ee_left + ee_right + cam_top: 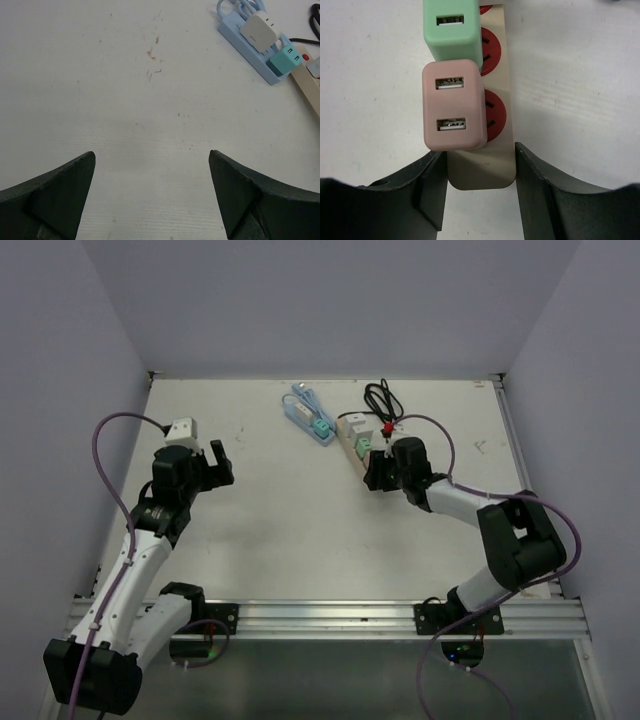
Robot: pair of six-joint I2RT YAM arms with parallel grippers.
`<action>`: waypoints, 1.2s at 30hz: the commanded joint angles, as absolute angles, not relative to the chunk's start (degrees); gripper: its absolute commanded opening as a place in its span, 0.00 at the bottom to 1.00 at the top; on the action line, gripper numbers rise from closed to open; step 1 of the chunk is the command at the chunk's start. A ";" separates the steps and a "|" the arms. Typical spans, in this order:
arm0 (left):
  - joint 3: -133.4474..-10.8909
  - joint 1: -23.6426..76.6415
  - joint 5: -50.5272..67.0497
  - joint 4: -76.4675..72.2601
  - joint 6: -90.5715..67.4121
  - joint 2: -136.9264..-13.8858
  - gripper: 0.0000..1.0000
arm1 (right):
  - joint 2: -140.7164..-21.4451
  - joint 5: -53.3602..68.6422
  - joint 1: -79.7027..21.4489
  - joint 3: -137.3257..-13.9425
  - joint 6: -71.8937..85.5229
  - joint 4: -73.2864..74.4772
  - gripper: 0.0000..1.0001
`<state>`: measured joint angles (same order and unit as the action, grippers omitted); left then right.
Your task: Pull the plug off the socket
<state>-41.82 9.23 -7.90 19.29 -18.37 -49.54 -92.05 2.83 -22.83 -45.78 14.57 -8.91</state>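
Note:
A beige socket strip (480, 170) with red outlets lies at the back right of the table (352, 430). Plugged into it are a pink plug (454, 105) with two USB ports and, behind that, a green plug (451, 30). My right gripper (479, 152) is shut on the near end of the strip, one finger pressed against each long side, just below the pink plug. From above, that gripper (385, 468) covers the strip's near end. My left gripper (151, 157) is open over bare table, far to the left (215, 465).
A blue power strip (250, 45) with a white adapter (259, 31) and a teal adapter (286, 59) lies beside the beige strip (310, 80). A black cable (383, 400) coils at the back. Walls enclose the table on three sides.

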 commanded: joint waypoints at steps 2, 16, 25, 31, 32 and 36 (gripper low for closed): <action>-42.01 8.61 -5.89 17.48 -21.26 -49.04 0.99 | -81.49 4.92 -22.50 -38.25 21.61 -12.04 0.00; -40.62 8.79 3.33 23.73 -35.06 -45.70 0.99 | -59.07 13.36 -24.87 -21.62 27.25 -10.02 0.00; -34.37 9.40 10.10 20.23 -42.52 -45.53 0.99 | -59.32 12.40 -31.46 -19.43 28.30 -11.07 0.00; -27.78 13.09 13.18 11.98 -50.95 -46.93 0.97 | -60.64 9.94 -36.29 -19.51 31.20 -13.71 0.00; -27.16 15.18 13.18 10.74 -52.02 -47.89 0.97 | -60.82 9.41 -36.82 -19.77 31.46 -14.23 0.00; -24.61 21.26 11.79 4.49 -56.94 -51.31 0.96 | -61.79 6.95 -39.37 -20.56 32.52 -14.85 0.00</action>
<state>-25.71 18.04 11.27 13.23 -50.78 -49.50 -61.60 7.05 -37.74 -18.61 30.89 -7.64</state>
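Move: Gripped at its near end by the right hand, the power strip has its middle about 8 cm ahead and 5 cm left; the pink plug is some 3 cm ahead and 1 cm left, the green plug 8 cm ahead and 3 cm left. The clear patch it is taken to lies about 17 cm back, 3 cm left. From the left hand the strip's middle is roughly 12 cm ahead, 38 cm right and 14 cm below, the pink plug 8 cm ahead, 41 cm right. Drawing the held power strip back toward the base, the right hand travels about 17 cm nearly level, fast at first, then slower and veering left, keeping its pinch on the near end and rolling its left side up. The open left hand slides right some 11 cm and back, then also sinks, closing on the strip while rolling its left side down about 35 degrees and tipping its fingers downward. ##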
